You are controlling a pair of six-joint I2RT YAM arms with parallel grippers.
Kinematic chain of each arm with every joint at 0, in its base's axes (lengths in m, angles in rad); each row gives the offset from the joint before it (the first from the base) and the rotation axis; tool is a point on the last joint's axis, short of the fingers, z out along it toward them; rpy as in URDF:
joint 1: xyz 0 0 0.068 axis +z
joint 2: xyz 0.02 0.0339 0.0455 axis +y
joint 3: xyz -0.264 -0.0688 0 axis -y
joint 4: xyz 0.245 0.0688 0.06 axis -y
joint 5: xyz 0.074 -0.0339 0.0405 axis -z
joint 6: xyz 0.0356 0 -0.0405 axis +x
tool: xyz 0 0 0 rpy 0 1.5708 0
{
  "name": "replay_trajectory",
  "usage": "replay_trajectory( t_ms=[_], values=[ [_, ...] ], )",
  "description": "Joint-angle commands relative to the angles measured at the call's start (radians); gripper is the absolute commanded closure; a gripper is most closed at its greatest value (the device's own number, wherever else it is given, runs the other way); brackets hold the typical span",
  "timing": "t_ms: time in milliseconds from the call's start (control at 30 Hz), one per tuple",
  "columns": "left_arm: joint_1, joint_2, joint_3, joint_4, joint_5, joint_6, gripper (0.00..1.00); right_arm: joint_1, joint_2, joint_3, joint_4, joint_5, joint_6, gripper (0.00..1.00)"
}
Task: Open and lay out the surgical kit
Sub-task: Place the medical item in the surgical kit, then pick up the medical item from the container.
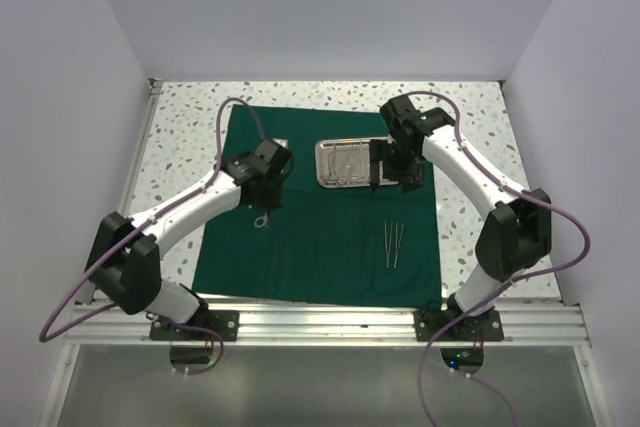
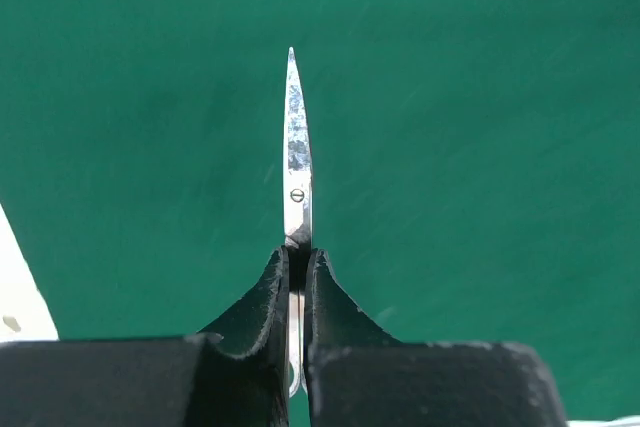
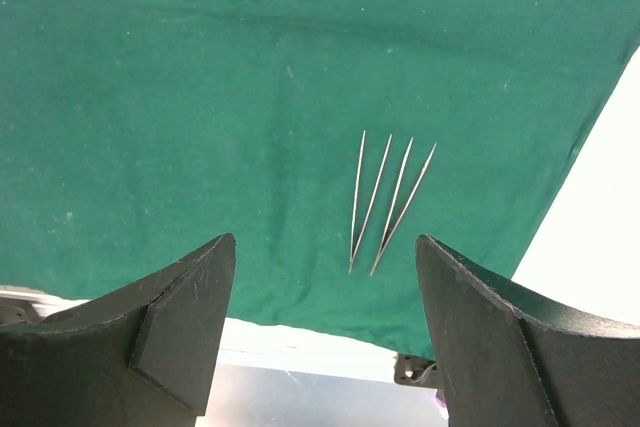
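Note:
The dark green drape (image 1: pixel 320 247) lies spread flat on the table. On its far middle sits the steel tray (image 1: pixel 328 169), with slender steel instruments (image 1: pixel 347 161) inside. My left gripper (image 2: pixel 297 259) is shut on a pair of small scissors (image 2: pixel 297 147), whose closed blades point away from it above the cloth. In the top view the scissors' ring handle (image 1: pixel 262 220) hangs below the left gripper (image 1: pixel 266 190). Two tweezers (image 1: pixel 395 244) lie side by side on the drape's near right. My right gripper (image 3: pixel 325 239) is open and empty, hovering by the tray's right end (image 1: pixel 393 169). The tweezers (image 3: pixel 385 202) lie ahead of it.
The drape's right edge (image 3: pixel 575 147) gives way to white speckled tabletop (image 1: pixel 480 137). A small shiny object (image 1: pixel 279 143) lies on the cloth behind the left gripper. White walls enclose the table on three sides. An aluminium rail (image 1: pixel 330 322) runs along the near edge.

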Motion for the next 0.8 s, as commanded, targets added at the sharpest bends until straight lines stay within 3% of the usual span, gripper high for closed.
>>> replay_trajectory(
  t_ms=[0,100,200,233,300,500,633,767],
  values=[
    [0.003,-0.058,-0.165,0.097,-0.01,-0.009,1.0,-0.005,0.019,0.047,-0.023,-0.004,-0.029,0.24],
    [0.003,-0.083,-0.264,0.157,0.002,-0.014,0.93,-0.006,0.03,0.058,-0.022,-0.004,-0.032,0.24],
    [0.005,-0.074,-0.287,0.154,0.008,-0.014,0.68,-0.006,0.036,0.062,-0.026,-0.001,-0.032,0.24],
    [0.003,-0.066,-0.255,0.139,-0.002,-0.014,0.53,-0.006,0.033,0.062,-0.026,-0.001,-0.032,0.24],
    [0.003,-0.065,-0.165,0.096,-0.019,-0.009,0.39,-0.008,0.024,0.053,-0.027,0.01,-0.034,0.24],
    [0.003,0.061,0.164,0.054,-0.024,0.037,0.3,-0.016,-0.017,-0.005,-0.016,0.01,-0.028,0.24],
    [0.003,0.312,0.435,0.054,0.022,0.065,0.33,-0.022,-0.037,-0.027,-0.016,0.008,-0.023,0.24],
    [0.005,0.508,0.607,0.081,0.074,0.074,0.36,-0.031,-0.056,-0.031,-0.035,0.016,-0.026,0.24]
  ],
)
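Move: The left hand already holds the closed scissors, blade tips outward, above the green cloth. The bare cloth they are going to lies about 6 cm back, 4 cm left and 8 cm below. From this hand the tray is some 18 cm ahead and 20 cm right, and the four probes about 8 cm back and 27 cm right, both some 9 cm below. From the right hand the bare cloth spot is about 32 cm left, 8 cm back and 11 cm below. Left hand sinks back about 8 cm, releases scissors onto cloth, then sweeps forward-right and up towards tray. ##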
